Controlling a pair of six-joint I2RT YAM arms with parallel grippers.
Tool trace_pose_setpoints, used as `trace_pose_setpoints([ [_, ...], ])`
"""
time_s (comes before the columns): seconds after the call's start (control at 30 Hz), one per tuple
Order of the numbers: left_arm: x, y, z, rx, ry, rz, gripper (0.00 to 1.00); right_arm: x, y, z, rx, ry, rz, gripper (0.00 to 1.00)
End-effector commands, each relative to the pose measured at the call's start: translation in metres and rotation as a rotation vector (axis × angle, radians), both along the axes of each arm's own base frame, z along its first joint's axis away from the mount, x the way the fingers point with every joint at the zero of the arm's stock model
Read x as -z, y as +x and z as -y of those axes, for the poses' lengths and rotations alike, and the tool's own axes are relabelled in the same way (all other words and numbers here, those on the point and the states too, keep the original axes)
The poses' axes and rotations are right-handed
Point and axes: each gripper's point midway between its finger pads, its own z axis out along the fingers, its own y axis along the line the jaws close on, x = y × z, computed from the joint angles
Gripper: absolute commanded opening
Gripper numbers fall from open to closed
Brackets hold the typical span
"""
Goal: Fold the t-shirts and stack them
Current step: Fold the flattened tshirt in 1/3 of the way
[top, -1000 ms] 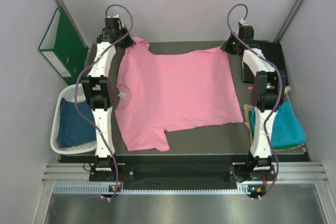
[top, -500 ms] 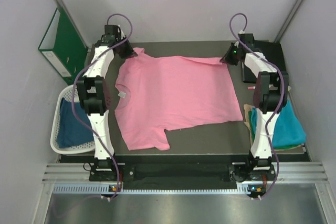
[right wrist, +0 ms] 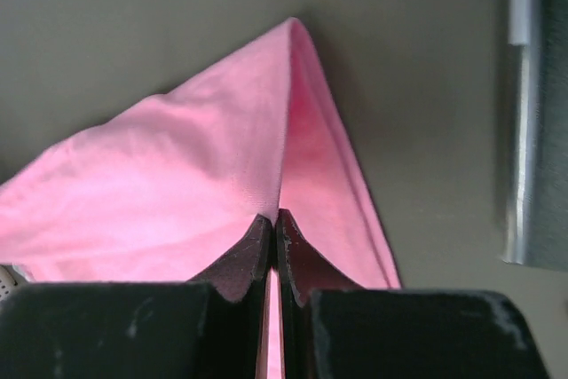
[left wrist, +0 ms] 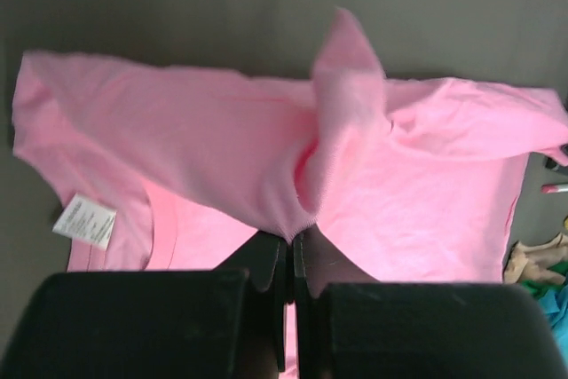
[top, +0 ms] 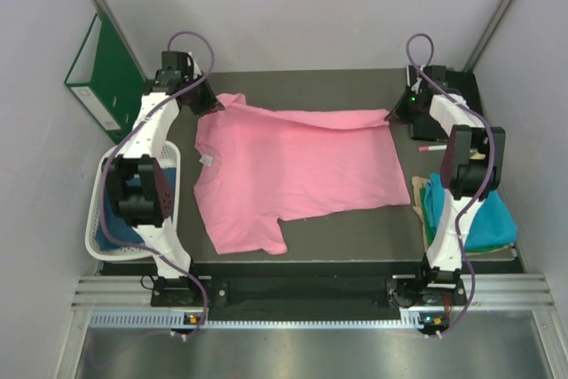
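A bright pink t-shirt (top: 293,170) lies spread across the dark table, its far edge lifted and pulled toward the near side. My left gripper (top: 216,106) is shut on the shirt's far left corner (left wrist: 306,193). At the far right corner (right wrist: 275,166), my right gripper (top: 393,114) is shut on the pink cloth. In the wrist views, both pairs of jaws pinch a fold of cloth: the left gripper (left wrist: 292,233) and the right gripper (right wrist: 273,216). A dark blue shirt (top: 120,219) lies in the basket at left. A teal shirt (top: 484,215) lies at the table's right edge.
A white lattice basket (top: 99,241) stands on the table's left side. A green ring binder (top: 105,68) leans on the left wall. A black box (top: 466,95) sits at the far right corner with a pink pen (top: 432,146) beside it.
Both grippers have drawn the shirt's far edge up and toward the near side, folding it over. The arms have swung outward, the left elbow over the basket.
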Motion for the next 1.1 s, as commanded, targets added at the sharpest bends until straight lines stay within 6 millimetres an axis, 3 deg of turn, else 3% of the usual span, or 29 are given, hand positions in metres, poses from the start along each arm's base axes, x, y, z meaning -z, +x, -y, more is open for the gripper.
trace_pose_setpoints([
  [0.0,0.011,-0.032,-0.007,-0.024,0.030,-0.059,0.00,-0.007,-0.013,0.021,0.017,-0.026,-0.027,0.00],
  [0.37,0.060,-0.092,-0.019,-0.041,0.099,-0.266,0.00,0.017,-0.014,0.033,-0.012,-0.029,-0.117,0.00],
  [0.57,0.074,-0.119,-0.029,-0.063,0.153,-0.306,0.00,0.033,-0.027,0.034,-0.033,-0.043,-0.192,0.01],
  [0.63,0.079,-0.125,-0.030,-0.056,0.161,-0.318,0.00,0.042,-0.035,0.034,-0.043,-0.045,-0.228,0.08],
  [0.67,0.086,-0.132,-0.030,-0.055,0.161,-0.342,0.00,0.043,-0.037,0.034,-0.045,-0.047,-0.232,0.17],
  [0.7,0.091,-0.135,-0.030,-0.051,0.165,-0.356,0.00,0.045,-0.041,0.035,-0.043,-0.055,-0.242,0.38],
  [0.77,0.103,-0.143,-0.031,-0.050,0.172,-0.393,0.00,0.043,-0.042,0.036,-0.043,-0.062,-0.231,0.56],
  [0.8,0.106,-0.146,-0.032,-0.050,0.175,-0.409,0.00,0.036,-0.043,0.037,-0.040,-0.070,-0.215,0.70],
  [0.9,0.121,-0.154,-0.034,-0.042,0.194,-0.459,0.00,0.019,-0.041,0.037,-0.035,-0.082,-0.180,0.93],
  [1.07,0.136,-0.160,-0.028,0.014,0.211,-0.504,0.00,-0.008,-0.034,0.040,-0.023,-0.101,-0.124,1.00],
])
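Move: The left hand, holding its corner of the pink t-shirt, is bound for the collar area on the same shirt, about 15 cm back, 3 cm left and some 18 cm below; the white label is 11 cm back, 5 cm left, the white basket 20 cm back and 25 cm left, both below. The right hand's lay-down spot is about 4 cm back, 2 cm right, 7 cm down, with the red pen 8 cm back and 13 cm right, and the black case 6 cm ahead and 18 cm right of this hand. Still pinching its corner, the left hand draws the cloth back about 15 cm and down some 13 cm over the collar area, drifting slightly left while its fingers tip about 25 degrees further downward. The right hand eases its corner back and down, about 4–5 cm each way and a little to the right, then opens wide, lets go and lifts a centimetre or so. ##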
